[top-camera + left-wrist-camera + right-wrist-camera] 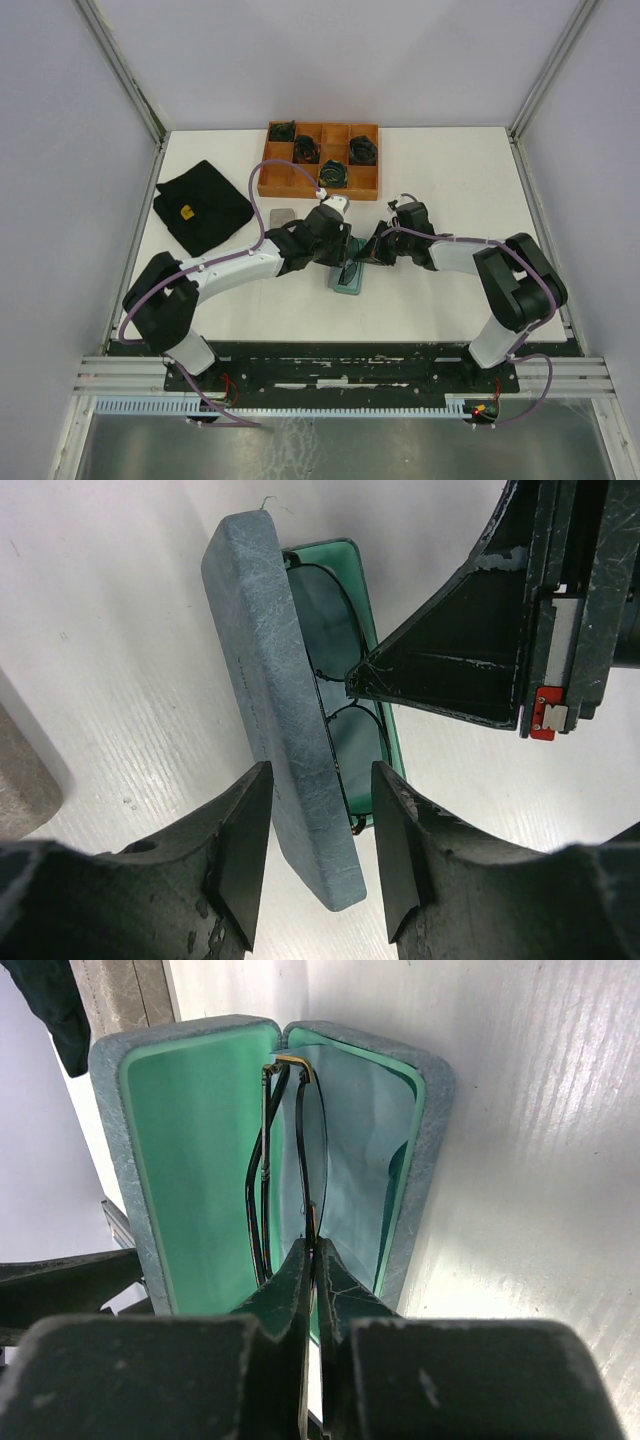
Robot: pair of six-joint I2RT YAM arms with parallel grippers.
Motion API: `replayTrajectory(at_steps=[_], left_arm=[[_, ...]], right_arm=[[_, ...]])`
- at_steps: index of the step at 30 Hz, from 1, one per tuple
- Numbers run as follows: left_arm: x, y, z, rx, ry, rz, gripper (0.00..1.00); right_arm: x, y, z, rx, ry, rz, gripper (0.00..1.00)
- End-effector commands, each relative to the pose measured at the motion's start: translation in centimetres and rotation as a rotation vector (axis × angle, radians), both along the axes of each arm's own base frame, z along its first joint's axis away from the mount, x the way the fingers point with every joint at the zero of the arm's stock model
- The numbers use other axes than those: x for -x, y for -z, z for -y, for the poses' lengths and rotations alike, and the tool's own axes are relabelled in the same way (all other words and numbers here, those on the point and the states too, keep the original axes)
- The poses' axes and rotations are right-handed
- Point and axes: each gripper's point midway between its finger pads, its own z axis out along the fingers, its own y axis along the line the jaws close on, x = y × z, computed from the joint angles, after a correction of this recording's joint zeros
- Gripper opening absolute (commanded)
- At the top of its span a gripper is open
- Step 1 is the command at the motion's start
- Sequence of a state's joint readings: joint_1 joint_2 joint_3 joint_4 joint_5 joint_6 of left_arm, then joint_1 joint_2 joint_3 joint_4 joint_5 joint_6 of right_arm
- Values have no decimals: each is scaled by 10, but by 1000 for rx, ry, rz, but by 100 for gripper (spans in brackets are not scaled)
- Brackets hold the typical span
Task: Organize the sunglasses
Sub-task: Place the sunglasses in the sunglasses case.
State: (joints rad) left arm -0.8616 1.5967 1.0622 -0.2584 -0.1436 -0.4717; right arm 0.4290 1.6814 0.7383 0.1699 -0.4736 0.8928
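A blue-grey case with a green lining lies open on the white table between the two arms. The sunglasses, a thin dark wire pair, stand folded inside it. My right gripper is shut on the sunglasses' wire frame at the case's middle; in the left wrist view its fingertips reach in over the green lining. My left gripper is open, its jaws on either side of the raised lid with a gap on each side.
A wooden compartment tray holding dark green coiled bundles stands at the back. A black cloth lies back left. A grey case sits just behind the left gripper.
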Motion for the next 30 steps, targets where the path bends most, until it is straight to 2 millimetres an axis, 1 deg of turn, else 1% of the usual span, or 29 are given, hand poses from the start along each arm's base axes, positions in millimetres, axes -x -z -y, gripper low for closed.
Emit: replayTrajectory(at_steps=[1, 5, 14, 20, 23, 25, 27, 30], left_arm=[[-5, -9, 10, 35, 31, 39, 51], [-4, -10, 8, 38, 29, 42, 51], [-4, -14, 7, 44, 24, 51, 51], [-5, -17, 7, 51, 22, 60, 52], [-4, -16, 8, 50, 28, 58, 52], [-4, -15, 8, 53, 33, 57, 52], [-3, -14, 9, 57, 39, 54, 52], [-3, -12, 10, 57, 42, 51, 52]], right_arm=[[-15, -9, -6, -13, -6, 53, 8], [-14, -13, -2, 17, -16, 62, 16], [-13, -34, 6, 82, -46, 94, 33], [-9, -42, 20, 169, -50, 118, 39], [-5, -41, 31, 228, -44, 122, 40], [-4, -37, 39, 268, -35, 121, 40], [-3, -34, 41, 280, -35, 119, 41], [-2, -30, 37, 263, -41, 107, 41]])
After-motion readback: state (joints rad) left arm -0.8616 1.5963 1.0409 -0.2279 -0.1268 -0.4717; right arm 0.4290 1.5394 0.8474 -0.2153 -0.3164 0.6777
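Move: The right hand still pinches the folded sunglasses near their bridge, over the middle of the open blue case's tray, which lies straight below, only about 2 cm down. The raised lid stands about 4 cm to its left, level ahead; the brown case lies some 17 cm left and 8 cm farther out. From the left hand, hovering at the lid, the tray is about 1 cm ahead, 4 cm right and 7 cm below. The right hand first stays almost in place low over the tray and opens its fingers to about two fifths, letting go of the sunglasses. It then lifts roughly 2.5 cm and swings about 3.5 cm right, clear of the tray's outer side, tipping some 15 degrees to point more steeply down and sinking slightly at the end, while the left hand stays with its open fingers on either side of the lid. ##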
